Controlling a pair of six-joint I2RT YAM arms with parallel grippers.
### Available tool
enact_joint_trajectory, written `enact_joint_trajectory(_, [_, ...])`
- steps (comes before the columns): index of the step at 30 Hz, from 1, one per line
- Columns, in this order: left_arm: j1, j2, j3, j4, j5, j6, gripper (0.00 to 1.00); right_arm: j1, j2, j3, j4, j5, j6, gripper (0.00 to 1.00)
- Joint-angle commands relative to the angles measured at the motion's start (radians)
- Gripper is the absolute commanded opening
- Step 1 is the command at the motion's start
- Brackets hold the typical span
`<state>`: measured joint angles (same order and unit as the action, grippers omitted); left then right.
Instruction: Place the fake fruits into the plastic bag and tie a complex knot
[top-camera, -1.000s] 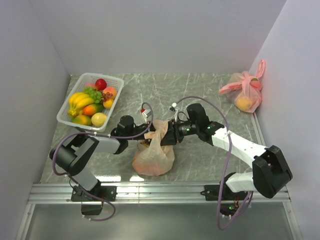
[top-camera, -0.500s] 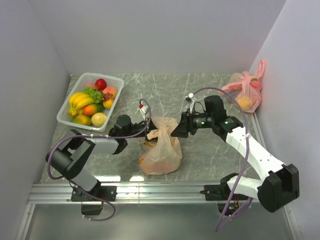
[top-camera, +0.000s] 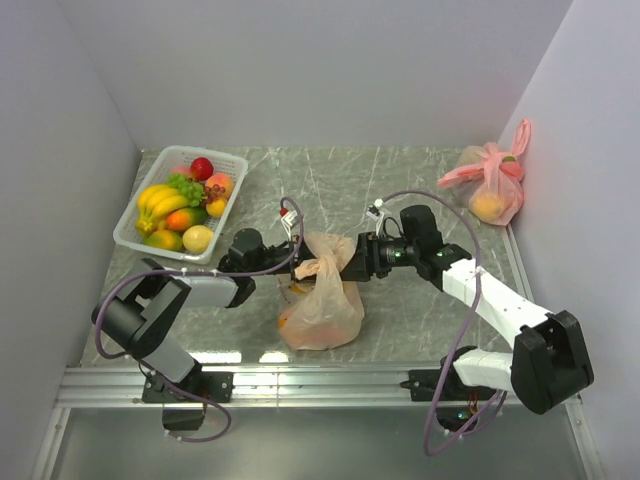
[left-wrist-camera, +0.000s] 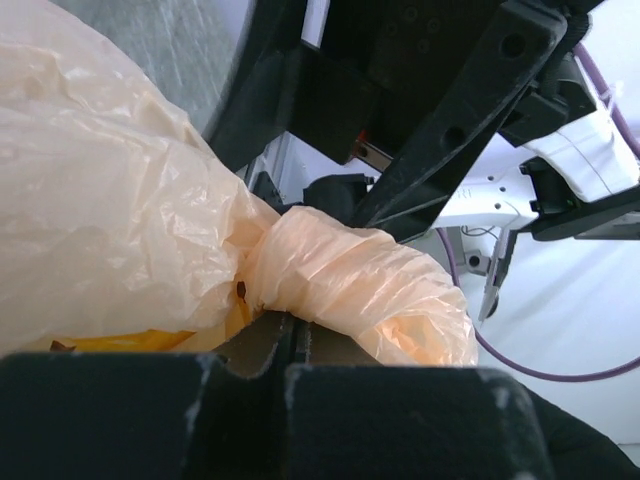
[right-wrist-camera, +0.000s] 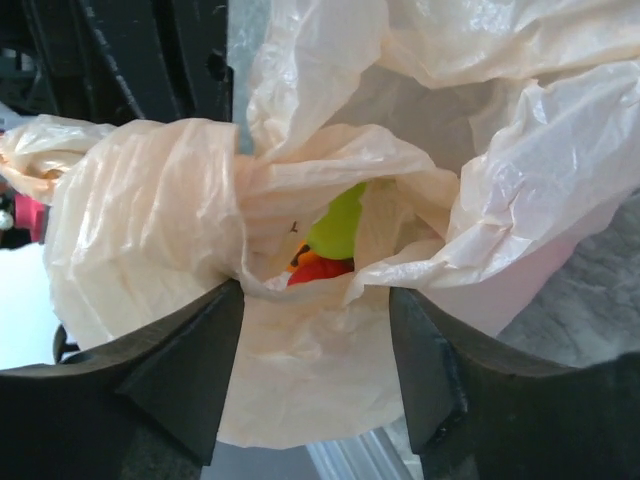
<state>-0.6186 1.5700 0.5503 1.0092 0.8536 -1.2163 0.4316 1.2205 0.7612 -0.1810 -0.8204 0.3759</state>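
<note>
The peach-orange plastic bag (top-camera: 320, 300) sits between both arms with fake fruits inside; a green one (right-wrist-camera: 340, 225) and a red one (right-wrist-camera: 322, 271) show through its mouth. My left gripper (top-camera: 292, 264) is shut, and a twisted roll of bag handle (left-wrist-camera: 360, 285) comes out at its tips (left-wrist-camera: 292, 328). My right gripper (top-camera: 346, 265) is open, with loose bag plastic (right-wrist-camera: 310, 385) lying between its fingers (right-wrist-camera: 190, 375). Whether the gathered twist (top-camera: 324, 266) is a tied knot I cannot tell. More fake fruits (top-camera: 180, 205) lie at the back left.
A clear plastic basket (top-camera: 232, 205) at the back left holds bananas, grapes and apples. A pink tied bag (top-camera: 490, 185) with a yellow fruit leans at the back right wall. The table's metal rail (top-camera: 320, 385) runs along the near edge.
My right gripper opened, drew back to the right, then came in again at the bag's top. The bag shifted a little to the right. The left gripper stayed shut.
</note>
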Motion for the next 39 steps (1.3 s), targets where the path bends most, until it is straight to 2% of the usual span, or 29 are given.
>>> enact_joint_trajectory(1, [-0.023,0.019,0.037,0.092,0.005,-0.012,0.0,0.058,0.005,-0.013,0.159,-0.008,0.083,0.77])
enact_joint_trajectory(7, [-0.039,0.061,0.06,0.183,0.016,-0.066,0.0,0.134,0.053,-0.011,0.27,0.0,0.213,0.88])
enact_joint_trajectory(14, [-0.047,0.078,0.066,0.126,-0.018,-0.031,0.0,0.151,0.076,-0.02,0.461,-0.098,0.38,0.89])
enact_joint_trajectory(19, [-0.017,0.062,0.048,0.056,-0.001,0.006,0.0,0.118,0.042,-0.039,0.479,-0.141,0.393,0.89])
enact_joint_trajectory(26, [-0.006,-0.043,0.023,-0.085,0.024,0.103,0.0,0.062,-0.033,-0.072,0.514,-0.187,0.425,0.89])
enact_joint_trajectory(31, [-0.006,-0.044,0.013,-0.084,0.022,0.107,0.0,0.064,-0.056,-0.091,0.567,-0.194,0.443,0.89])
enact_joint_trajectory(35, [-0.01,-0.009,0.04,-0.041,0.013,0.095,0.0,0.084,-0.042,-0.102,0.537,-0.178,0.406,0.9])
enact_joint_trajectory(39, [-0.033,0.038,0.071,-0.056,-0.014,0.093,0.0,0.099,-0.03,-0.12,0.656,-0.186,0.494,0.9])
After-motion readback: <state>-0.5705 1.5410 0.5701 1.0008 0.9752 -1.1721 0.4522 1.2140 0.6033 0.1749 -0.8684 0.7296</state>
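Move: Right at the right fingers' tips lies the rim of the bag opening, its gap centred about 3 cm to their left and 1 cm below. From the right hand, the bag's twisted neck is some 10 cm to the left, and the fruit-filled bag body roughly 6 cm back, 7 cm left and 11 cm below. From the left hand, whose shut fingers already pinch that neck, the opening is about 7 cm to the right. Spreading its already part-open fingers to nearly full width against the film at the opening's rim, the right hand sinks about 2.5 cm, then rises back, easing some 1.5 cm left while it rolls and its fingertips lift by around 10 degrees. The left hand keeps its pinch on the twisted neck, dipping 1.5 cm, then lifting about 3 cm and easing slightly left. ##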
